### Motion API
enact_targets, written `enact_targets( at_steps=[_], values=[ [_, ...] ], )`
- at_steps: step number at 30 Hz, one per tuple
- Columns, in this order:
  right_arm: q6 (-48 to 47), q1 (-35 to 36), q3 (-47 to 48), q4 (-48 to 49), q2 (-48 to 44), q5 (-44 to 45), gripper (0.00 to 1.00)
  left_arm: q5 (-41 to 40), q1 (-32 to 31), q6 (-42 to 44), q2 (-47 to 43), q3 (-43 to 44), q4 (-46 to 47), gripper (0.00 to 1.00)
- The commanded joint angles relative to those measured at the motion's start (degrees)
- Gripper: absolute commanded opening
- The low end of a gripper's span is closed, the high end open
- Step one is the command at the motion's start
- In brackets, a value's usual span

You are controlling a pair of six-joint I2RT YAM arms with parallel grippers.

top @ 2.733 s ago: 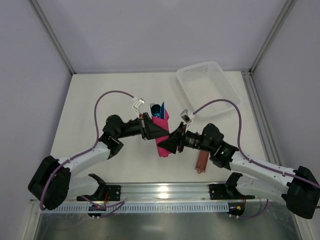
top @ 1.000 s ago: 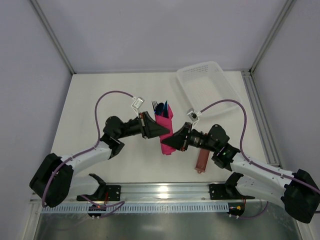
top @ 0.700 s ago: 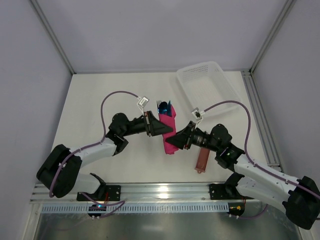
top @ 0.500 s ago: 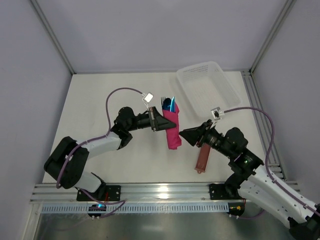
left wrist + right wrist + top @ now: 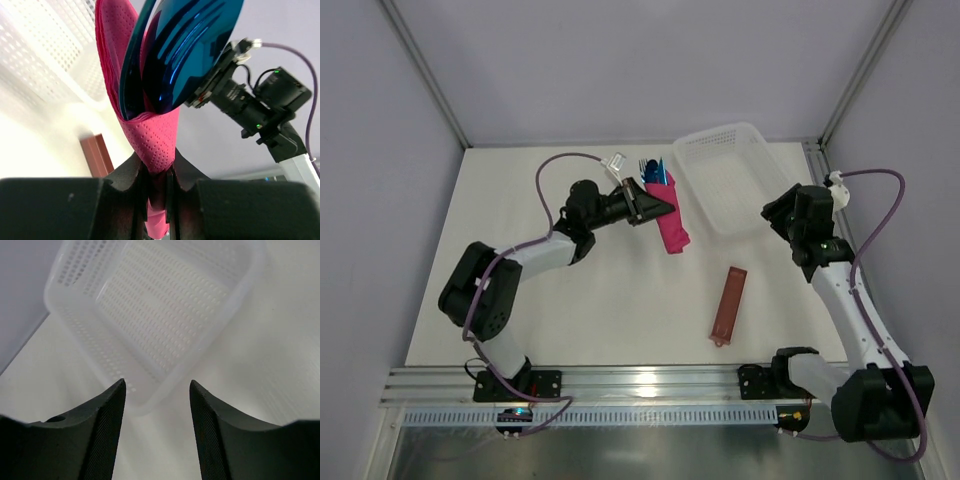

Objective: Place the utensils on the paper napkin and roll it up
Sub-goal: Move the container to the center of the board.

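Note:
The magenta paper napkin (image 5: 672,226) is rolled around the blue utensils (image 5: 653,170), whose heads stick out of its far end. My left gripper (image 5: 658,208) is shut on the roll's middle and holds it off the table. In the left wrist view the napkin (image 5: 150,130) is pinched between the fingers of the left gripper (image 5: 159,172), with the utensils' (image 5: 190,50) spoon bowl and fork rising out of it. My right gripper (image 5: 782,213) is far to the right, over the basket's near corner. In its wrist view the right gripper (image 5: 156,387) is open and holds nothing.
A white mesh basket (image 5: 735,175) stands at the back right, directly under the right gripper (image 5: 165,315). A reddish-brown oblong sleeve (image 5: 728,304) lies flat on the table right of centre, near the front. Frame posts and walls bound the table.
The right gripper opened, let go of the napkin roll and swung away right to the basket. The left gripper carried the roll toward the back of the table.

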Motion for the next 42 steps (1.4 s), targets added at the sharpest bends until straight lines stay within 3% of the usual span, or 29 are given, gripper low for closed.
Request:
enact_targets(
  at_steps=[1,5,13,15,17,20,21,23,31,34,42],
  values=[
    [1.33,-6.2,3.04,-0.66,4.93,-2.89,0.56,-3.17,0.88,-1.43,2.03,6.3,1.67,0.0],
    [0.63,-9.91,4.43,5.23,12.32,-8.08,0.57,-5.64,0.97,-3.62,6.51,10.78,2.19,0.0],
    [1.24,-10.0,7.34,5.78,24.1,-6.59,0.57,-5.82,0.97,-7.5,16.53,21.24,4.93,0.0],
    [0.45,-9.83,8.4,6.39,27.0,-7.81,0.51,-6.25,0.97,-6.98,17.68,21.96,4.66,0.0],
    [-0.08,-9.3,8.14,8.66,28.15,-8.61,0.35,-6.78,1.05,-6.62,18.03,22.22,4.31,0.0],
    [-1.22,-6.06,8.4,10.17,29.47,-8.17,0.21,-7.66,1.05,-5.74,18.21,21.79,3.69,0.0],
    [-1.92,-3.18,8.57,10.34,29.73,-6.95,0.1,-7.84,1.05,-5.48,18.12,21.7,3.52,0.0],
    [-2.45,-0.08,9.27,10.61,30.0,-5.63,0.04,-8.01,1.14,-4.78,17.68,21.17,2.99,0.0],
    [7.47,13.89,3.92,13.68,25.96,4.37,0.04,-15.65,3.33,-5.12,14.7,14.51,2.63,0.0],
    [13.52,15.65,1.56,13.51,24.91,6.76,0.04,-18.72,4.04,-6.18,14.17,12.04,2.73,0.0],
    [18.37,21.9,0.84,11.58,22.88,13.01,0.04,-24.7,4.04,-7.06,13.29,9.74,-4.29,0.0]
  ],
)
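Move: The container's middle lies about 19 cm ahead of the open right hand, 1 cm to its left and 14 cm below. Its near short rim is closer: some 7 cm ahead, 4 cm to the right and 11 cm down. The brown bar lies roughly 11 cm back and 6 cm left of that hand, 19 cm below. From the left hand, which already holds the napkin roll, the container's middle is about 20 cm ahead, 20 cm to the right and 17 cm below. Down and forward goes the right hand, tipping down and drifting a little right, and its fingers shut on the container's near short rim; keeping that pinch, it then pulls the rim about 16 cm left and some 5 cm back. The left hand keeps its hold on the napkin roll, reaches forward about 12 cm, then sinks some 10 cm towards the container, turning counter-clockwise. ##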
